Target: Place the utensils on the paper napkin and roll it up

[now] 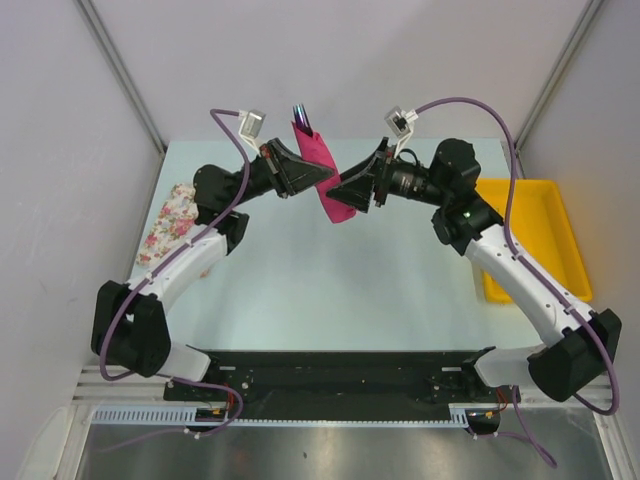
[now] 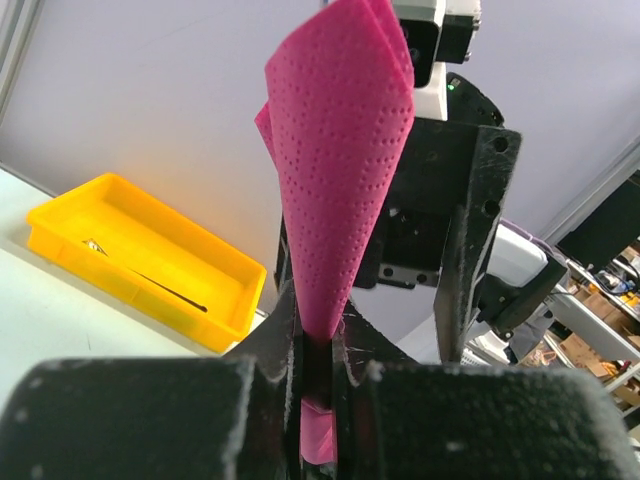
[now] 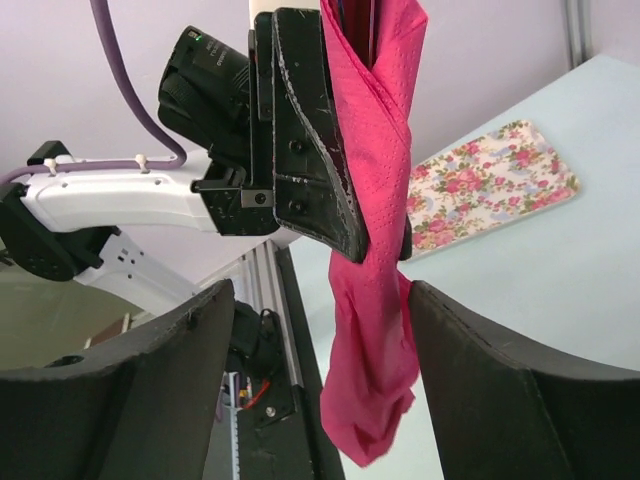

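The magenta paper napkin (image 1: 318,160) is rolled into a loose tube and held up in the air over the back of the table. My left gripper (image 1: 322,182) is shut on it about midway along, and the pinch shows in the left wrist view (image 2: 320,345). A purple utensil tip (image 1: 301,114) pokes out of the roll's upper end; the yellow-orange piece is hidden. The napkin's limp lower tail (image 3: 375,350) hangs between the fingers of my right gripper (image 3: 318,305), which stands open around it, the tail brushing the right finger (image 3: 470,360).
A yellow tray (image 1: 540,240) sits at the right edge of the table, with a thin dark piece (image 2: 150,280) lying in it. A white floral cloth (image 1: 172,222) lies at the left edge. Both arms meet above the table's far middle.
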You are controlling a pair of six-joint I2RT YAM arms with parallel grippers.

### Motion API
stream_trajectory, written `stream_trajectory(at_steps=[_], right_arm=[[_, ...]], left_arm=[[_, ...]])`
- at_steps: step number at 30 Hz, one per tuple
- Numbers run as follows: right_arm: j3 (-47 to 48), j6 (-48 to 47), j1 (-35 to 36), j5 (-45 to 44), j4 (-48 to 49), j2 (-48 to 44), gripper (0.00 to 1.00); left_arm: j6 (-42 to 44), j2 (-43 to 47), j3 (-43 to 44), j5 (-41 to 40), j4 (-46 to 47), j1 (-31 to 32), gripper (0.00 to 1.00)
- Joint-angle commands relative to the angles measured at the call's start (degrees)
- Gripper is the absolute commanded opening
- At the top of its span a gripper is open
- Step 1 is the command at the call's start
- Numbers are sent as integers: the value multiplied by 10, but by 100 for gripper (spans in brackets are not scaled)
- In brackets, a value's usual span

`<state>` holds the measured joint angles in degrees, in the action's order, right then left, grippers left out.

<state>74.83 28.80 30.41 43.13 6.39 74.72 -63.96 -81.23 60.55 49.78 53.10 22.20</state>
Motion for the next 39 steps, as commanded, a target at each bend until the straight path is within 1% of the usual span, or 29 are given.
stream_trajectory(at_steps=[1,2,4,9,10,12,13,14,15,16,20,21,22,23,24,25,26,28,29,30,31,32,33,34,35,36,37,38,39], right_arm=[[-8,65,6,-1,73,22,68],[-12,70,7,-1,78,24,66],[-20,73,12,1,89,24,58],[-44,68,16,0,92,24,46],[-45,68,16,1,93,24,38],[-46,65,16,5,94,25,31],[-46,66,15,7,95,25,18],[-47,66,15,8,96,25,9],[-49,69,14,11,99,25,2],[-49,70,13,11,98,25,0],[-53,90,-6,31,98,25,0],[-54,93,-17,35,97,25,0],[-53,95,-21,40,94,23,0],[-53,95,-25,50,92,20,0],[-52,93,-33,56,85,17,0],[-51,92,-40,62,79,11,0],[-51,92,-46,71,71,6,0],[-52,87,-73,81,38,-10,0],[-55,79,-84,91,23,-15,0],[-57,73,-95,99,-8,-23,0],[-61,65,-127,106,-28,-29,0],[-63,34,-144,118,-53,-46,0],[-64,20,-167,123,-122,-53,0],[-65,3,-189,132,-150,-60,0],[-65,-35,-243,152,-181,-70,0],[-63,-68,-271,160,-258,-74,0],[-61,-99,-299,165,-301,-77,0],[-60,-129,-370,181,-340,-78,0],[-52,-213,-401,185,-427,-75,0]], left_arm=[[-1,-5,40,-25,44,5,0],[-1,-7,43,-27,46,4,0],[-5,-10,45,-30,47,4,0],[-9,-16,52,-33,53,5,0],[-11,-16,53,-34,53,4,0],[-12,-19,55,-34,54,4,0],[-12,-19,55,-34,55,4,0],[-12,-22,56,-35,55,4,0],[-13,-24,57,-35,56,4,0],[-13,-25,56,-35,57,4,0],[-9,-26,55,-29,62,7,1],[-6,-25,54,-28,61,7,7],[-4,-25,52,-27,60,7,32],[-1,-24,47,-28,56,7,44],[5,-23,41,-27,52,7,54],[11,-17,36,-27,48,7,76],[16,-12,23,-25,38,7,81],[43,5,8,-17,18,7,88],[55,12,-8,-14,4,7,89],[87,19,-15,-10,-11,7,89],[105,26,-21,-7,-29,7,90],[123,40,-33,-3,-60,7,90],[160,46,-38,1,-74,7,89],[177,52,-42,6,-107,7,90],[192,63,-50,8,-120,8,90],[218,66,-54,11,-131,9,90],[232,70,-55,18,-153,11,90],[243,77,-59,19,-164,14,90],[270,80,-60,20,-176,21,91]])
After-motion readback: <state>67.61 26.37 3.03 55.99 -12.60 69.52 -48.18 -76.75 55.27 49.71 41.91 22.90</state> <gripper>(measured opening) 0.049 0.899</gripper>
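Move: Held up in the air by the left fingers, the napkin roll with the utensils has its middle about 2 cm above the left hand point, 1 cm ahead and 1 cm left. From the open right hand that middle is roughly 3 cm left, 3 cm ahead and 2 cm up; the free lower stretch runs down between its fingers. The yellow tray lies some 45 cm to the right hand's right, 5 cm farther out and 40 cm below. Sinking about 3 cm, the right hand closes on the roll's lower part, just below the left fingers, while the left keeps its hold almost still. The left then opens wide and lowers about 5 cm; the right carries the roll some 15 cm to the right with increasing speed, dropping a further 5 cm, edging forward, and twisting about 15 degrees so the roll's top leans forward. ##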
